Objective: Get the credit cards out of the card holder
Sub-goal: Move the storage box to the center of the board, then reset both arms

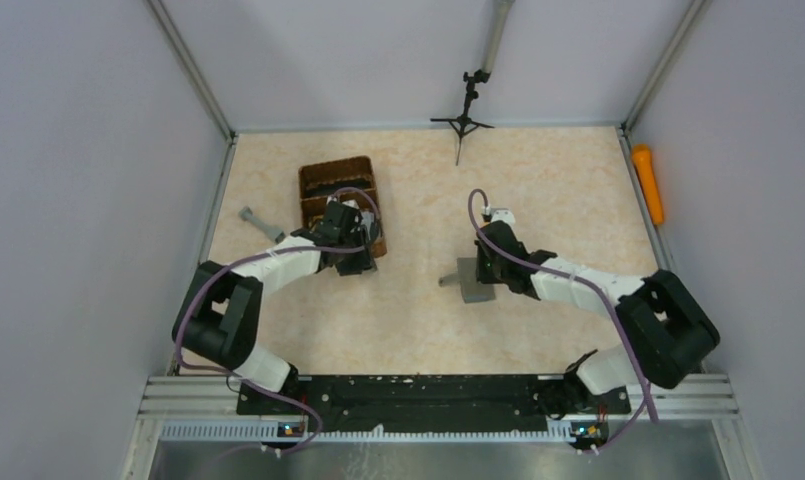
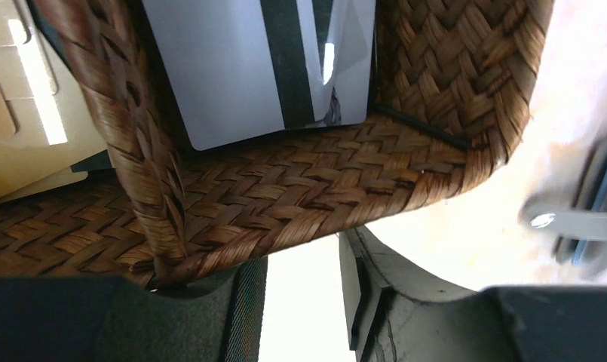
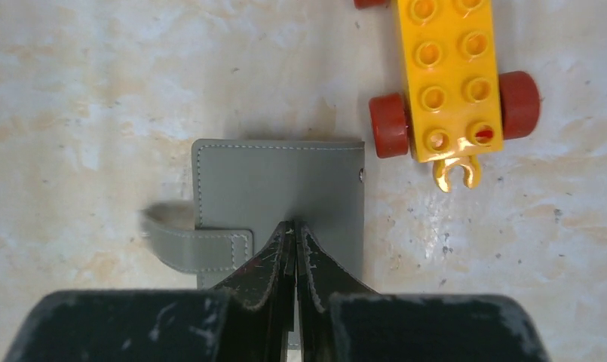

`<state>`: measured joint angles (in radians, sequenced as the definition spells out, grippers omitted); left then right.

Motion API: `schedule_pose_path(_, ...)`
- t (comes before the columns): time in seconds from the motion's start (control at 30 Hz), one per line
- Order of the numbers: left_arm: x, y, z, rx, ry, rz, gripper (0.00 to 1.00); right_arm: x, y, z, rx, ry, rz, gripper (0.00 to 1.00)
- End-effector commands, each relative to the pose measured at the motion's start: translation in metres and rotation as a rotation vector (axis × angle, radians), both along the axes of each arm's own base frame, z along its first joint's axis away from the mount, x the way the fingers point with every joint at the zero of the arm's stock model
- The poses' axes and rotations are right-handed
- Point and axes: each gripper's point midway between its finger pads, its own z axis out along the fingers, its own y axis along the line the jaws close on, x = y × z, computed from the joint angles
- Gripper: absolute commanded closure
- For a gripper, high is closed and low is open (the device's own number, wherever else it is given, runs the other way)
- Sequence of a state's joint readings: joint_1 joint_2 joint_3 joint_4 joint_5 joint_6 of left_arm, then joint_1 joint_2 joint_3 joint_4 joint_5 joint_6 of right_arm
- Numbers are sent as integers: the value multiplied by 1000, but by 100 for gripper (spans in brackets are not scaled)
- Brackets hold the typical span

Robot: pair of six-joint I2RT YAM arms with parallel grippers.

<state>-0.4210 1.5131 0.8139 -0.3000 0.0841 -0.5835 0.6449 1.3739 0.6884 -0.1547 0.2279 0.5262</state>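
Note:
The grey card holder (image 3: pixel 277 177) lies folded shut on the table, its strap (image 3: pixel 198 247) sticking out to the left. My right gripper (image 3: pixel 291 226) is shut, its tips resting together on the holder's cover (image 1: pixel 470 290). My left gripper (image 2: pixel 304 302) hangs open and empty at the near right corner of the wicker basket (image 2: pixel 285 188). Inside the basket lie credit cards: a pale grey one with a black stripe (image 2: pixel 225 75) in the right compartment, and tan ones (image 2: pixel 21 128) in the left compartment.
A yellow toy brick with red wheels (image 3: pixel 451 83) sits just beyond the holder. A small grey object (image 1: pixel 261 222) lies left of the basket (image 1: pixel 338 180). A black tripod (image 1: pixel 463 118) stands at the back and an orange item (image 1: pixel 648 185) along the right wall.

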Motion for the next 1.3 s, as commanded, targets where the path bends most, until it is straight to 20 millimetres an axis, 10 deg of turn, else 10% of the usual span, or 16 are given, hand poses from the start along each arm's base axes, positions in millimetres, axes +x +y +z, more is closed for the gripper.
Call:
schedule_pose_path(0.0,37,21,-4,65,-30,66,57,10,3,-27,-48,52,5,96)
schedule_pose_path(0.13,66,18,3,61,-42,75,57,14,3,-34,-63,75,0,96)
schedule_pose_path(0.3,87,9,27,33,-93,65,55,19,6,5,-11,-12,8,95)
schedule_pose_path(0.53,60,41,100,69,-305,114,41,28,-28,93,13,-267,-97,92)
schedule_pose_path(0.67,32,67,141,75,-491,167,4,28,-70,122,-20,-390,-234,91)
schedule_pose_path(0.73,23,87,152,111,-588,234,1,28,-94,130,-73,-444,-317,87)
schedule_pose_path(0.87,11,136,163,276,-710,373,1,27,-124,138,-122,-558,-435,39)
schedule_pose_path(1.0,14,156,163,361,-859,414,1,26,-138,138,-105,-694,-495,12)
schedule_pose_path(1.27,23,197,143,506,-1004,503,1,31,-142,164,-161,-820,-465,8)
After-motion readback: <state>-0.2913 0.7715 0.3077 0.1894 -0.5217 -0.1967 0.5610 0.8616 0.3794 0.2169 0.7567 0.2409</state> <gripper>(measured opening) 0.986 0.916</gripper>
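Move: The left hand is low at the storage box's near wall, the box's middle about 12 cm ahead and 5 cm left at about hand height. From that hand the grey bar is 9 cm ahead and 20 cm left, 2 cm lower. The right hand's shut fingers hover over the card holder, its middle some 2 cm left, 1 cm back and 3 cm below; the toy car is 8 cm ahead and 3 cm right, 2 cm below. Forward first: the half-open left fingers push the near wall of the storage box, travelling about 7.5 cm, then lift up and back off it and swing about 15 cm left, opening wide and tilting up. The right hand dips 2.5 cm onto the card holder, nudging slightly forward and left, then rises and goes right, away from it, opening late while the wrist tilts up. ##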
